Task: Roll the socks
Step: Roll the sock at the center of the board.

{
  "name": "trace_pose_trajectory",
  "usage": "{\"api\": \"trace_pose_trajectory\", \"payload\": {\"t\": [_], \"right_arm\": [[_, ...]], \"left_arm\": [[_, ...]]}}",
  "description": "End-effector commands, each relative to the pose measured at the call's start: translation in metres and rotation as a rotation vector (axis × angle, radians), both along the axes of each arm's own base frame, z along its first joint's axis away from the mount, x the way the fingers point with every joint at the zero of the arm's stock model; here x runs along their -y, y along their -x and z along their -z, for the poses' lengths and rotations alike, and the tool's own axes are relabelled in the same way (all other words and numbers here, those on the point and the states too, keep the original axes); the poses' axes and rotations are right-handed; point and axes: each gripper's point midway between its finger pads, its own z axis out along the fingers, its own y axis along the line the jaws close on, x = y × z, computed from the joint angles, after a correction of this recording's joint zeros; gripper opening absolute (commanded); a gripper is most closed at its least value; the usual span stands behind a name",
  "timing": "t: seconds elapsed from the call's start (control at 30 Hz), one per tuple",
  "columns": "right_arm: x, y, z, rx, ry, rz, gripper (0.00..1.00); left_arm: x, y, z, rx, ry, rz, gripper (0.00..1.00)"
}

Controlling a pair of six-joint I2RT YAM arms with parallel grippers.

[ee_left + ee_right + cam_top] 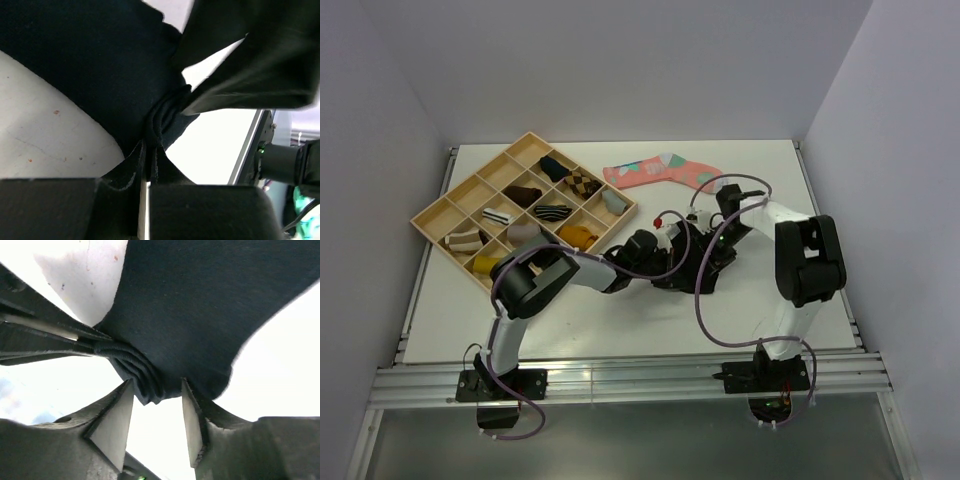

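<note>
A black sock (100, 65) lies under my two grippers on the middle of the table. My left gripper (148, 150) is shut on a bunched fold of it. The right wrist view shows the same sock (200, 315), with its layered edge dipping between the fingertips of my right gripper (157, 390). That gripper is open, its pads standing apart on either side of the fold. From above, the left gripper (655, 250) and right gripper (705, 260) meet tip to tip, and the dark sock is hard to pick out between them.
A wooden compartment tray (450, 205) with several small sock bundles lies at the back left. Behind the grippers a pink patterned sock (655, 172) lies flat. White walls close in the table on three sides.
</note>
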Motion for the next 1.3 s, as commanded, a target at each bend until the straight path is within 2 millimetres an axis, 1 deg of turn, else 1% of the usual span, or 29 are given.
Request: {"api": "trace_pose_trajectory", "payload": {"t": [0.0,0.03,0.07,0.1,0.13,0.23,0.27,0.3,0.37,0.4,0.43,0.47,0.53,0.57,0.6,0.63,0.67,0.7,0.73,0.77,0.8,0.83,0.9,0.97,1.03,1.17,1.27], "right_arm": [[0.007,-0.024,-0.011,0.188,0.044,-0.027,0.51],[0.007,-0.027,-0.018,0.225,0.04,-0.029,0.52],[0.006,-0.028,-0.02,0.246,0.029,-0.041,0.52],[0.004,-0.029,-0.029,0.283,0.014,-0.055,0.52],[0.004,-0.03,-0.032,0.309,0.007,-0.071,0.53],[0.003,-0.025,-0.041,0.363,-0.019,-0.126,0.52],[0.003,-0.022,-0.042,0.381,-0.029,-0.166,0.52],[0.003,-0.021,-0.047,0.406,-0.036,-0.188,0.52],[0.003,-0.013,-0.047,0.425,-0.045,-0.251,0.52],[0.001,-0.01,-0.051,0.447,-0.055,-0.275,0.52],[0.001,-0.004,-0.048,0.455,-0.061,-0.311,0.52],[-0.004,0.0,-0.053,0.487,-0.069,-0.339,0.52],[-0.009,0.002,-0.054,0.546,-0.069,-0.385,0.51],[-0.014,0.015,-0.047,0.548,-0.072,-0.428,0.5],[-0.014,0.015,-0.053,0.608,-0.049,-0.445,0.5],[-0.016,0.02,-0.046,0.638,-0.042,-0.474,0.5],[-0.02,0.023,-0.046,0.668,-0.042,-0.5,0.5],[-0.028,0.028,-0.051,0.72,-0.049,-0.536,0.5],[-0.03,0.033,-0.046,0.739,-0.047,-0.562,0.5],[-0.034,0.036,-0.049,0.767,-0.056,-0.584,0.5],[-0.04,0.041,-0.049,0.775,-0.067,-0.618,0.5],[-0.042,0.048,-0.045,0.773,-0.074,-0.649,0.49],[-0.049,0.055,-0.046,0.8,-0.092,-0.701,0.47],[-0.052,0.062,-0.044,0.814,-0.099,-0.732,0.47],[-0.056,0.071,-0.039,0.809,-0.108,-0.778,0.5],[-0.061,0.082,-0.033,0.787,-0.119,-0.834,0.49],[-0.064,0.087,-0.031,0.786,-0.127,-0.855,0.49]], "left_arm": [[-0.03,0.014,0.038,-0.172,-0.232,-0.066,0.0],[-0.032,0.016,0.04,-0.194,-0.251,-0.07,0.0],[-0.039,0.022,0.045,-0.234,-0.291,-0.07,0.0],[-0.039,0.022,0.043,-0.248,-0.296,-0.071,0.0],[-0.041,0.024,0.042,-0.277,-0.296,-0.07,0.0],[-0.049,0.031,0.039,-0.342,-0.305,-0.053,0.0],[-0.05,0.035,0.037,-0.361,-0.301,-0.031,0.0],[-0.055,0.04,0.038,-0.389,-0.327,-0.026,0.0],[-0.058,0.044,0.038,-0.42,-0.334,-0.004,0.01],[-0.061,0.05,0.037,-0.457,-0.339,0.012,0.0],[-0.064,0.05,0.038,-0.478,-0.34,0.011,0.0],[-0.064,0.053,0.037,-0.502,-0.335,0.027,0.0],[-0.068,0.057,0.038,-0.553,-0.338,0.029,0.0],[-0.069,0.059,0.038,-0.574,-0.332,0.032,0.0],[-0.07,0.063,0.036,-0.604,-0.323,0.044,0.0],[-0.071,0.063,0.037,-0.625,-0.322,0.039,0.0],[-0.072,0.065,0.038,-0.643,-0.323,0.04,0.0],[-0.072,0.064,0.037,-0.653,-0.32,0.04,0.0],[-0.073,0.066,0.037,-0.672,-0.323,0.043,0.0],[-0.072,0.066,0.037,-0.675,-0.325,0.046,0.0],[-0.071,0.064,0.036,-0.68,-0.322,0.044,0.0],[-0.07,0.066,0.036,-0.699,-0.318,0.051,0.0],[-0.069,0.065,0.036,-0.705,-0.316,0.049,0.0],[-0.068,0.065,0.038,-0.72,-0.315,0.054,0.0],[-0.066,0.064,0.039,-0.724,-0.315,0.056,0.0],[-0.063,0.061,0.036,-0.72,-0.316,0.058,0.0],[-0.064,0.06,0.037,-0.72,-0.322,0.057,0.0]]}}
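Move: The left fingers already pinch the black sock's folded end, its middle only 2 cm to their right. From the right hand, empty and half open, that end lies about 3 cm left, 1 cm nearer the base and 1 cm lower. The black sock's leg has its middle about 7 cm ahead of the left hand; the orange roll in the box lies some 26 cm left and 12 cm ahead of that hand. Left keeps its pinch, drawing the fold 7 cm back-left; right, open, lifts, swings some 11 cm back-left, turning counter-clockwise. ##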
